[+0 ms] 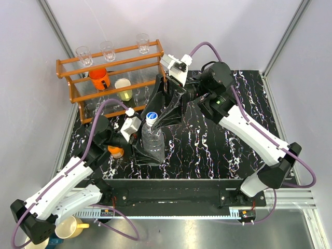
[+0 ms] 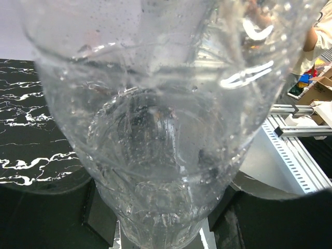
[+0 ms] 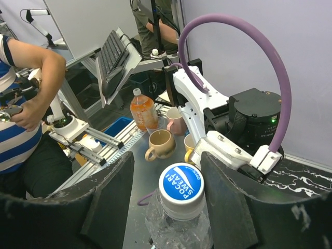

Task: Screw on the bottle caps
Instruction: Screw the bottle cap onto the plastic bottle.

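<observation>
The clear water bottle [image 1: 153, 142] is held upright above the table, and its wet wall [image 2: 155, 129] fills the left wrist view. My left gripper [image 1: 144, 149] is shut on its lower body, a black finger [image 2: 101, 210] pressed against each side. The blue-and-white cap [image 3: 181, 190] sits on the bottle's neck. My right gripper [image 3: 171, 205] straddles the cap with its jaws open; the right finger [image 3: 228, 207] is at the cap's edge and a gap shows on the left. A short orange bottle [image 1: 116, 152] stands just left of the clear one, largely hidden by my left arm.
A wooden rack [image 1: 111, 78] at the back left holds three glasses, an orange mug [image 1: 98, 78] and a pale cup. Beyond the table's near edge sit a tan mug [image 3: 160, 143], a pink mug [image 3: 176, 120] and a yellow mug [image 1: 70, 227].
</observation>
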Robot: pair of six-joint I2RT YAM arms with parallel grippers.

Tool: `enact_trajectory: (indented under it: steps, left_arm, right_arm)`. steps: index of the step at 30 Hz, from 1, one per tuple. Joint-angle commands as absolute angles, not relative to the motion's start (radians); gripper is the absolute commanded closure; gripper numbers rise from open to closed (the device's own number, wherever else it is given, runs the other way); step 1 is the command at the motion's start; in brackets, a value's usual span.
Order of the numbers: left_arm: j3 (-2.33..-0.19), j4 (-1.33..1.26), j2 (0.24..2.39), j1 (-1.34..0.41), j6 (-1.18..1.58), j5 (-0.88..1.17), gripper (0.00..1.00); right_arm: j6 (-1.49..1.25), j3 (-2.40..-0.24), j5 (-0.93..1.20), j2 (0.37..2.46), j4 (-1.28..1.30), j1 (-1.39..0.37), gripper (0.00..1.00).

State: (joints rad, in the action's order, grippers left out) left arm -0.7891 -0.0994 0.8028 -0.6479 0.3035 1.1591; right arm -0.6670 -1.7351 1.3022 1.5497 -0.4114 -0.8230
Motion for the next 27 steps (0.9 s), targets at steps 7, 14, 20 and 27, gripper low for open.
enact_trajectory:
  steps: [7,14,20,27]
  left_arm:
    - [-0.802,-0.147,0.775,-0.644,0.279,1.157,1.00]
    - [-0.802,-0.146,0.772,-0.634,0.278,1.128,1.00]
    - [-0.807,-0.117,0.765,-0.617,0.258,1.033,1.00]
    - [-0.822,-0.008,0.764,-0.597,0.170,0.740,1.00]
  right_arm:
    - [-0.715,-1.736,1.309,1.540,-0.476,-0.816,0.48]
    - [-0.723,-1.735,1.310,1.543,-0.476,-0.815,0.66]
    - [-0.602,-1.739,1.273,1.529,-0.286,-0.801,0.75]
    - [-0.187,-1.752,0.892,1.477,0.238,-0.801,0.85]
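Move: The cap already sits on the bottle's mouth between the right hand's parted fingers, about 1 cm forward of that hand's centre and level with it. Below the right hand, the bottle's body is roughly straight under, some 12 cm down. From the left hand, already gripping that body, the cap is about 15 cm up and 3 cm forward. The orange bottle on the table is about 20 cm left, 13 cm forward and 25 cm below the left hand. The right fingers close and pinch the bottle cap from both sides while that hand all but stays in place. Then it swings forward about 4 cm, sinking and drifting left by about a centimetre each, and turns the cap clockwise some 15 degrees. The left hand keeps its grip on the bottle, first nearly still, then goes forward alongside by about as much, turning counter-clockwise against it. ##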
